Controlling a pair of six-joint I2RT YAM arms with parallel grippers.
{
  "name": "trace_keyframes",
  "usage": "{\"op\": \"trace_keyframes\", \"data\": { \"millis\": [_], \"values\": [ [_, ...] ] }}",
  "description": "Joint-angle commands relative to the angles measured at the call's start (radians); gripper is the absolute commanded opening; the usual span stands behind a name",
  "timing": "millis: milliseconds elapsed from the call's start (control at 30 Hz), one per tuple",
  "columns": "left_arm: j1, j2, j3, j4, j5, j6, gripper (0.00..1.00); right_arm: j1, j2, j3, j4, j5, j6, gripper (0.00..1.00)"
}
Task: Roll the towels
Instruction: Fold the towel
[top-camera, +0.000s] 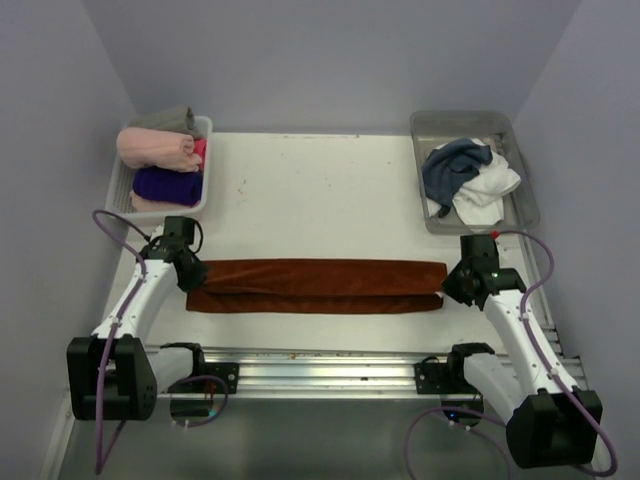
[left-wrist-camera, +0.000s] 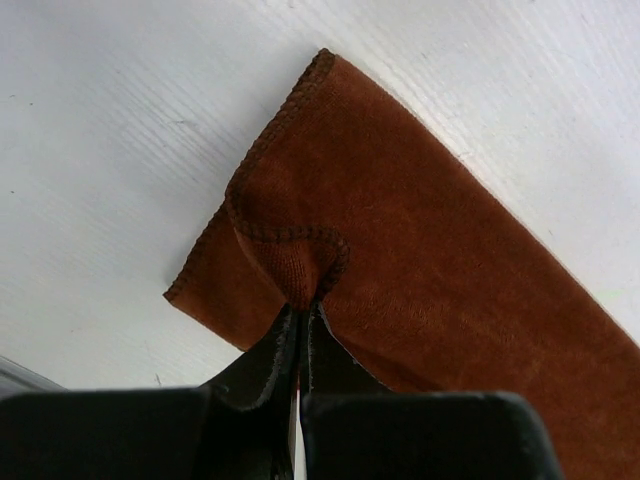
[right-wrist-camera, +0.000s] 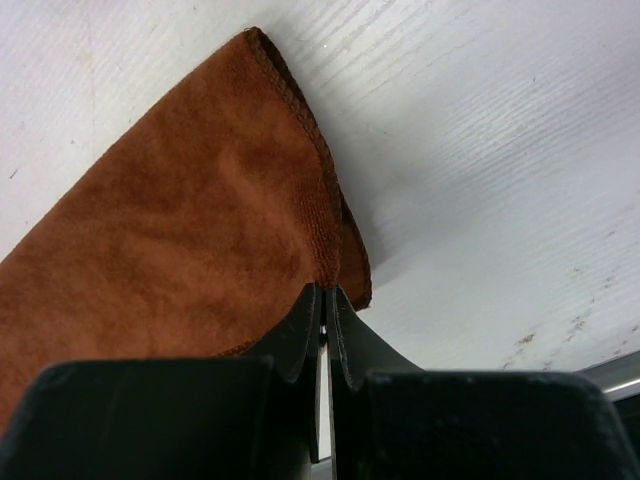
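Note:
A rust-brown towel (top-camera: 315, 286) lies folded lengthwise across the table between both arms. My left gripper (top-camera: 192, 272) is shut on its left end; in the left wrist view the towel (left-wrist-camera: 420, 250) puckers up into the left gripper (left-wrist-camera: 303, 305). At the other end my right gripper (top-camera: 452, 283) is shut on the towel's right corner, and the right wrist view shows the hem of the towel (right-wrist-camera: 180, 220) pinched in the right gripper (right-wrist-camera: 324, 290). A dark slate-blue towel (top-camera: 452, 167) and a white towel (top-camera: 488, 190) lie crumpled in the grey tray (top-camera: 524, 205) at the back right.
A white basket (top-camera: 198, 201) at the back left holds rolled cloths: pale pink (top-camera: 155, 148), deep purple (top-camera: 165, 183) and a grey one (top-camera: 168, 119) behind. A metal rail (top-camera: 320, 365) runs along the near edge between the arm bases. Walls close in on three sides.

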Motion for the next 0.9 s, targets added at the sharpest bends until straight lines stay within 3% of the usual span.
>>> {"op": "trace_keyframes", "data": {
  "millis": [0,567,600,633,667,700,733,767,833,867],
  "values": [
    [0.038,0.005,-0.004,-0.005,-0.013,-0.026,0.0,-0.005,-0.031,-0.012,-0.03,-0.013,0.01,0.0],
    [0.071,0.009,-0.022,-0.008,-0.003,-0.047,0.0,-0.003,-0.054,-0.078,-0.022,-0.064,0.012,0.0],
    [0.073,0.005,-0.025,-0.008,-0.003,-0.05,0.0,-0.005,-0.054,-0.08,-0.021,-0.065,0.007,0.01],
    [0.073,0.0,-0.025,-0.005,0.0,-0.052,0.02,-0.005,-0.055,-0.078,-0.019,-0.067,0.004,0.09],
    [0.075,-0.012,-0.025,-0.003,0.005,-0.05,0.11,-0.005,-0.055,-0.075,-0.016,-0.067,0.001,0.31],
    [0.075,-0.021,-0.022,-0.005,0.007,-0.05,0.21,-0.005,-0.055,-0.074,-0.015,-0.067,-0.002,0.4],
    [0.075,-0.032,-0.019,-0.005,0.007,-0.05,0.47,-0.003,-0.054,-0.071,-0.015,-0.065,-0.006,0.5],
    [0.076,-0.061,-0.007,-0.005,-0.002,-0.052,0.58,-0.005,-0.052,-0.058,-0.012,-0.053,-0.008,0.57],
    [0.082,-0.099,0.011,-0.008,-0.019,-0.062,0.81,-0.005,-0.043,-0.04,-0.012,-0.038,-0.022,0.6],
    [0.082,-0.144,0.03,-0.005,-0.035,-0.062,0.83,-0.003,-0.04,-0.02,-0.004,-0.026,-0.026,0.61]
  ]
}}
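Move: The left hand, closed on the towel's folded-over edge, has the towel's near left corner about 3 cm back, 4 cm to its left and 1 cm below; the far left corner is some 8 cm ahead and 4 cm left. The right hand grips the other end: the near right corner lies 3 cm back, 1 cm right and 2 cm lower, the far right corner about 8 cm ahead and 1 cm right. Back and down goes the right hand, about 2 cm each way, bringing its pinched end to the near right corner before its fingers open and let go low over it. Moving less, the left hand edges about 1 cm left and slightly down with its end, then opens wide, releases the cloth and just starts to rise. ##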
